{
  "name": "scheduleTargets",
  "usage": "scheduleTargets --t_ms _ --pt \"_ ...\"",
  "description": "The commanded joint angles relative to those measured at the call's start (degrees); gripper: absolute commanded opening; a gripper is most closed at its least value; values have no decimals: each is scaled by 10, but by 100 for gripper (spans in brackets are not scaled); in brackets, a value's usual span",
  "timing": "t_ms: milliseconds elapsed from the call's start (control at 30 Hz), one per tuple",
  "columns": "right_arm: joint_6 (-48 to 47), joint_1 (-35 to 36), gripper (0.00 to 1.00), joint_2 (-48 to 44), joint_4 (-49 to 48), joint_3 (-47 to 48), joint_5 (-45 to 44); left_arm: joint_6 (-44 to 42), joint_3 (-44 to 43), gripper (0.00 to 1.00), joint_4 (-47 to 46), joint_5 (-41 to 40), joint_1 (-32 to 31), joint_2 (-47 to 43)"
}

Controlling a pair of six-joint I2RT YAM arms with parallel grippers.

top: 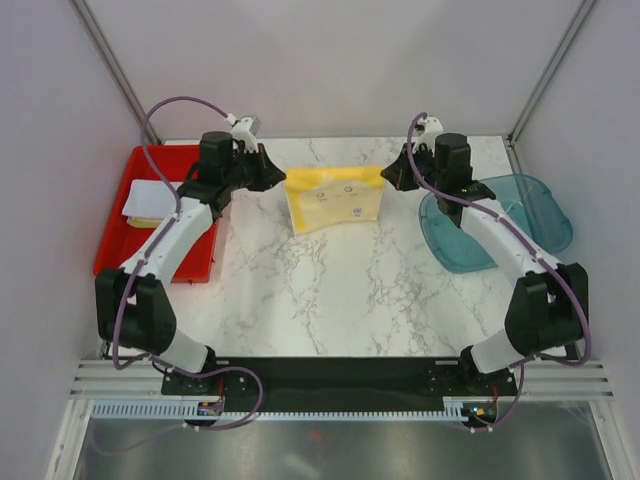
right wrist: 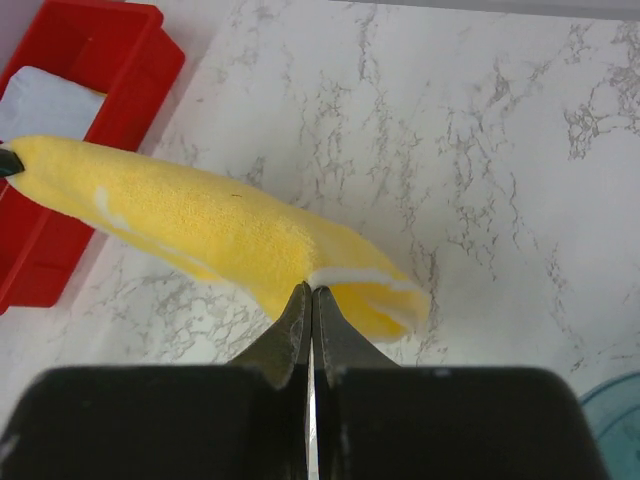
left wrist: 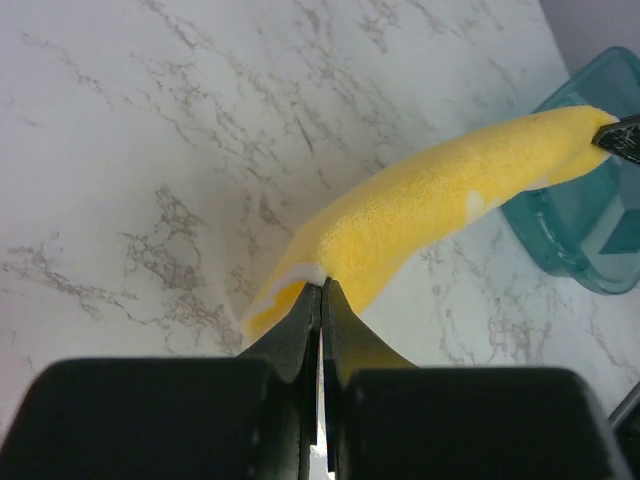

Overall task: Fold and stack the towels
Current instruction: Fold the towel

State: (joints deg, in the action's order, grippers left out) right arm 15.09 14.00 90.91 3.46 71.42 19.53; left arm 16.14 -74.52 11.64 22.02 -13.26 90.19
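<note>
A yellow towel [top: 335,198] hangs stretched between my two grippers above the far middle of the marble table. My left gripper [top: 280,177] is shut on its left top corner, seen up close as the yellow towel [left wrist: 430,200] pinched at the left gripper [left wrist: 322,285]. My right gripper [top: 390,177] is shut on the right top corner; the yellow towel [right wrist: 200,225] runs leftward from the right gripper [right wrist: 310,290]. A white-grey towel [top: 150,198] lies in the red tray, over a yellowish one [top: 145,220].
The red tray [top: 115,245] sits at the left edge of the table, also showing as the red tray [right wrist: 95,40]. A translucent teal bin [top: 520,215] lies at the right, its corner the teal bin [left wrist: 590,210]. Walls close off the back and sides.
</note>
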Motion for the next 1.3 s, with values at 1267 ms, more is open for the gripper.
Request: scheduleTargets --t_ms 1267 --pt "38 27 0 153 -212 -78 -56 8 0 2 -137 -51 -39 203"
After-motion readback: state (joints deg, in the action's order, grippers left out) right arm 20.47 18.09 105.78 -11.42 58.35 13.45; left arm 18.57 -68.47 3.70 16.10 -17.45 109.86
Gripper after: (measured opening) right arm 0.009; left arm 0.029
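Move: The towel hangs between the hands by its two upper corners. The table patch where it will lie is centred about 8 cm back, 12 cm right and 21 cm below the left hand, and about 10 cm back, 11 cm left and 20 cm below the right. The red bin's middle is some 31 cm left of the left hand and about level with it; the blue basket's is roughly 27 cm right and 4 cm back from the right hand. Still pinching the towel's corners, both hands draw it back towards the base about 17 cm while lifting it nearly 10 cm, the wrists tipping up. They then turn around and swing it forward just as far while sinking roughly 27 cm towards the table, the wrists tipping down about 30 degrees. The fingers stay shut. ##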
